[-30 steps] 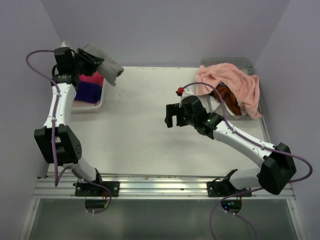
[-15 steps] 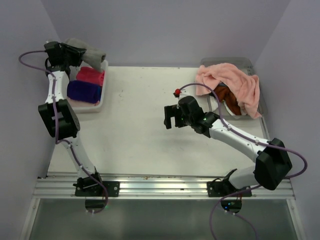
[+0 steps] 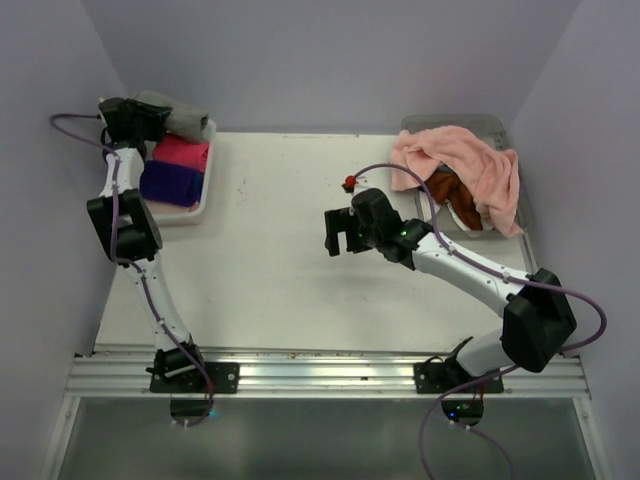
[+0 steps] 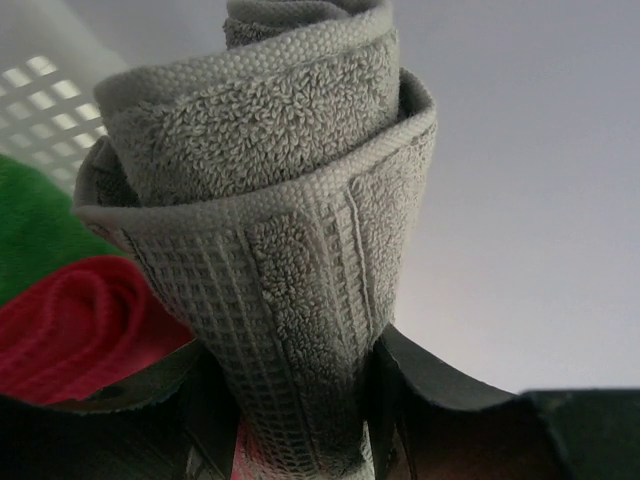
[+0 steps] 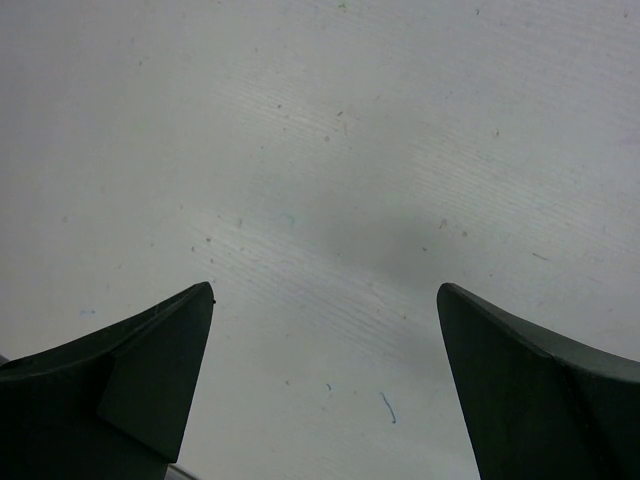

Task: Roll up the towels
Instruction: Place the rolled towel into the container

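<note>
My left gripper (image 3: 150, 120) is partly open around a rolled grey towel (image 3: 182, 112), held over the back end of the white basket (image 3: 205, 205) at the far left. In the left wrist view the grey roll (image 4: 280, 200) sits pinched between both fingers of the left gripper (image 4: 300, 400). A hot pink roll (image 3: 182, 153) and a purple roll (image 3: 170, 183) lie in the basket. A salmon pink towel (image 3: 465, 160) is draped loose over a rust orange one (image 3: 455, 195) at the back right. My right gripper (image 3: 340, 232) hangs open over the bare table (image 5: 325, 300).
The loose towels lie in a grey bin (image 3: 480, 123) at the back right corner. A small red object (image 3: 349, 183) is fixed to the right arm. Purple walls close in on both sides. A green cloth (image 4: 30, 230) shows beside the pink roll (image 4: 80, 320).
The left arm has swung the grey roll from right of the basket back to the left, over the basket's far end. The right gripper has come down slightly, still open.
</note>
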Motion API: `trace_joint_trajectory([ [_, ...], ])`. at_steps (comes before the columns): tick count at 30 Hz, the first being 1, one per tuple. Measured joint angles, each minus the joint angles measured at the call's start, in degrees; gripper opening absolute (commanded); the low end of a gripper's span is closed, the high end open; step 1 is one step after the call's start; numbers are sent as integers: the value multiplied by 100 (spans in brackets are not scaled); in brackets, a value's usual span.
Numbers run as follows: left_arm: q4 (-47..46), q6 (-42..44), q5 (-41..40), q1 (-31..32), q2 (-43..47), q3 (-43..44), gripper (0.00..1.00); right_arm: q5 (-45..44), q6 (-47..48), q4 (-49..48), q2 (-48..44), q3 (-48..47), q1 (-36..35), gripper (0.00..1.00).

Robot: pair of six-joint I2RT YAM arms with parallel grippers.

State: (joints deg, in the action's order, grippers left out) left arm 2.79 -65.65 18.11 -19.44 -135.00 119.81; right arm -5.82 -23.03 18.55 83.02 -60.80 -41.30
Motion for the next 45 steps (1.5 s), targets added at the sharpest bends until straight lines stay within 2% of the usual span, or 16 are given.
trace_joint_trajectory([
  [4, 111, 201, -74, -4, -164, -55, 52, -2, 0, 28, 17, -2, 0, 99],
  [8, 203, 409, -234, -7, -162, -173, 59, 7, -4, 37, 17, -4, 0, 98],
  [11, 363, 540, -343, -9, -162, -173, 60, 57, -4, 37, 17, -4, 0, 99],
  [16, 835, 673, -380, -11, -363, 295, 62, 85, -7, 37, 17, -7, 0, 99],
  [19, 927, 688, -404, -11, -407, 348, 69, 85, -9, 39, 17, -7, 0, 99],
  [21, 953, 713, -431, -11, -407, 348, 79, 83, -9, 42, 15, -7, 0, 98],
  [26, 1016, 776, -472, -11, -407, 348, 91, 83, -13, 72, 15, -7, -2, 99],
  [29, 1019, 811, -474, -11, -396, 337, 92, 83, -24, 83, -2, -7, -2, 99],
  [32, 1005, 839, -518, -11, -210, 44, 96, 83, -39, 79, -37, -7, 0, 98],
  [37, 964, 957, -765, -11, 597, -994, 99, 83, -57, 81, -79, -4, -4, 98],
  [41, 1021, 1108, -920, -11, 1038, -1397, 100, 81, -59, 79, -127, 2, -4, 98],
  [45, 1027, 1213, -944, -11, 1233, -1449, 100, 70, -61, 85, -269, 46, -4, 99],
])
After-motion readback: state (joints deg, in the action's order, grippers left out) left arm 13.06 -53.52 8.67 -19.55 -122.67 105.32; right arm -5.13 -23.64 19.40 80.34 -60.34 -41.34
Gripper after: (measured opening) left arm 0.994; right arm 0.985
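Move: The left hand holds the rolled grey towel above the far end of the container, whose free strip lies under the towel, about 8 cm below, some 3 cm to the hand's right and level with it fore and aft. From this hand the red roll is some 7 cm back, 3 cm right and 11 cm down, and the blue roll about 16 cm back, straight in line and 12 cm down. For the idle right hand, the strip lies roughly 35 cm ahead, 47 cm left and a few centimetres lower. The left hand lowers the already gripped grey towel about 6 cm into the container's far end, beyond the red roll, tipping its fingers some 10 degrees further down, and spreads them from half open to wide so that the grip on the towel ends. With the fingers opening the last bit, it then draws back about 6 cm towards its base and comes up some 3 cm, rolling its left side up a little, the fingers ending still close about the towel. ##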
